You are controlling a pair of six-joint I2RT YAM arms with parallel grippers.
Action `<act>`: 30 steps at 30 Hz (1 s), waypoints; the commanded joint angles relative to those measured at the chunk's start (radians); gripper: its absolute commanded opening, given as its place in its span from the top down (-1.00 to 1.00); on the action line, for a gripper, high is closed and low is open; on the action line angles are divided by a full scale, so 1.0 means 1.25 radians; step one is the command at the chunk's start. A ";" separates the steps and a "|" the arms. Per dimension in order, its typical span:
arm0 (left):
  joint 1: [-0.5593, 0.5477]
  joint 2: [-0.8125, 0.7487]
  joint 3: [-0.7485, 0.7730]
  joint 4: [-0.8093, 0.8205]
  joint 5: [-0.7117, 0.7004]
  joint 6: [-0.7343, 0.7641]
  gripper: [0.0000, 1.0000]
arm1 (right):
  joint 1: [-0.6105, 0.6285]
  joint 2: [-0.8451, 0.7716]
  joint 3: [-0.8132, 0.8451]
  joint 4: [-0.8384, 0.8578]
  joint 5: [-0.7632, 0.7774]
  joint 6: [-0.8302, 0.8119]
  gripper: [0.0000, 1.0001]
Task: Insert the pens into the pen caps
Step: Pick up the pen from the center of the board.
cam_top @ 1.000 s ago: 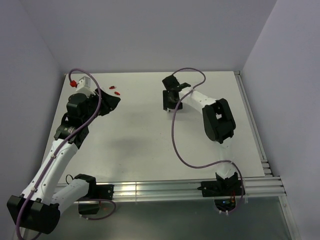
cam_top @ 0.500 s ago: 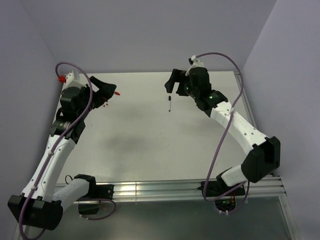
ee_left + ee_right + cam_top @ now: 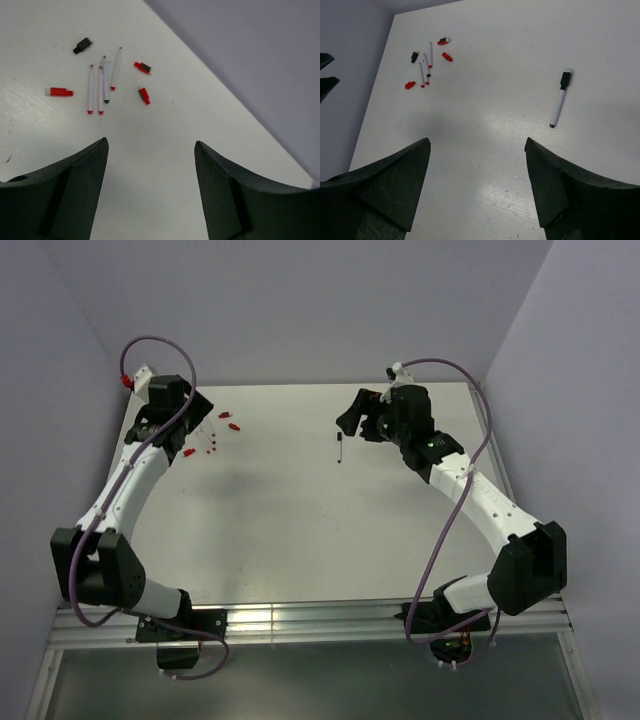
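Several thin white pens (image 3: 100,89) lie side by side on the white table (image 3: 165,125), uncapped. Around them lie a black pen cap (image 3: 82,45) and three red pen caps (image 3: 59,91) (image 3: 143,67) (image 3: 144,95). My left gripper (image 3: 151,142) hangs open and empty just short of this cluster. The same group shows at the table's far left (image 3: 205,440). One pen with a black cap on it (image 3: 559,98) lies alone near the middle rear (image 3: 340,448). My right gripper (image 3: 477,142) is open and empty, raised beside it (image 3: 352,420).
Purple walls close off the table at the back and left (image 3: 300,310). A purple cable (image 3: 450,520) loops along each arm. An aluminium rail (image 3: 300,618) runs along the near edge, with the arm bases.
Both grippers have opened wide. The right arm stretched out and rose, uncovering the black-capped pen on the table. The left arm swung toward the rear left corner, uncovering the pens and caps.
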 commanded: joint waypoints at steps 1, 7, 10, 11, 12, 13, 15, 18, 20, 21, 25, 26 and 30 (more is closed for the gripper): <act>0.030 0.073 0.080 -0.044 -0.072 -0.004 -0.46 | -0.008 -0.028 0.008 0.028 -0.027 0.007 -0.53; 0.064 0.285 0.254 -0.109 -0.078 0.017 -0.18 | -0.011 -0.050 -0.020 0.025 -0.055 0.007 -0.15; 0.075 0.415 0.356 -0.145 -0.098 0.018 -0.09 | -0.010 -0.059 -0.026 0.017 -0.067 0.016 0.07; 0.079 0.437 0.356 -0.154 -0.098 0.017 -0.04 | -0.010 -0.060 -0.026 0.017 -0.066 0.016 0.10; 0.081 0.457 0.387 -0.160 -0.096 0.014 0.02 | -0.010 -0.062 -0.026 0.019 -0.065 0.015 0.22; 0.084 0.477 0.397 -0.156 -0.093 0.017 0.05 | -0.010 -0.064 -0.026 0.020 -0.065 0.012 0.24; 0.090 0.526 0.432 -0.165 -0.104 0.021 0.18 | -0.010 -0.065 -0.022 0.016 -0.075 0.007 0.27; 0.091 0.582 0.471 -0.189 -0.109 0.026 0.23 | -0.011 -0.064 -0.020 0.012 -0.085 0.004 0.41; 0.091 0.606 0.472 -0.200 -0.110 0.020 0.23 | -0.011 -0.062 -0.014 0.004 -0.086 -0.001 0.42; 0.091 0.607 0.462 -0.195 -0.113 0.017 0.22 | -0.011 -0.059 -0.014 0.004 -0.088 -0.005 0.42; 0.091 0.604 0.421 -0.166 -0.104 0.018 0.24 | -0.011 -0.048 -0.015 0.006 -0.092 0.004 0.42; 0.091 0.606 0.418 -0.170 -0.102 0.019 0.25 | -0.011 -0.044 -0.014 0.005 -0.092 0.005 0.43; 0.091 0.617 0.411 -0.166 -0.097 0.026 0.29 | -0.011 -0.038 -0.014 0.006 -0.096 0.007 0.43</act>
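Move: The left gripper goes for the left-hand pair of pens, their middles about 11 cm ahead of it, 6 cm to its left and 22 cm below. The black cap lies some 6 cm farther out than that pair and 5 cm farther left; a red cap sits about 5 cm nearer and 4 cm left of it; another red cap is 6 cm farther out and 8 cm to the right. From the right hand, the pair is roughly 15 cm ahead and 41 cm left. Bring the left gripper down some 19 cm and about 10 cm forward, bearing left as well, over the left-hand pair of pens; get the reach done early, then sink nearly straight down and settle just above them. Tip the fingers about 30 degrees further down and narrow them to around half their gap, still open. Meanwhile ease the empty right hand back slightly, closing its fingers most of the way. ##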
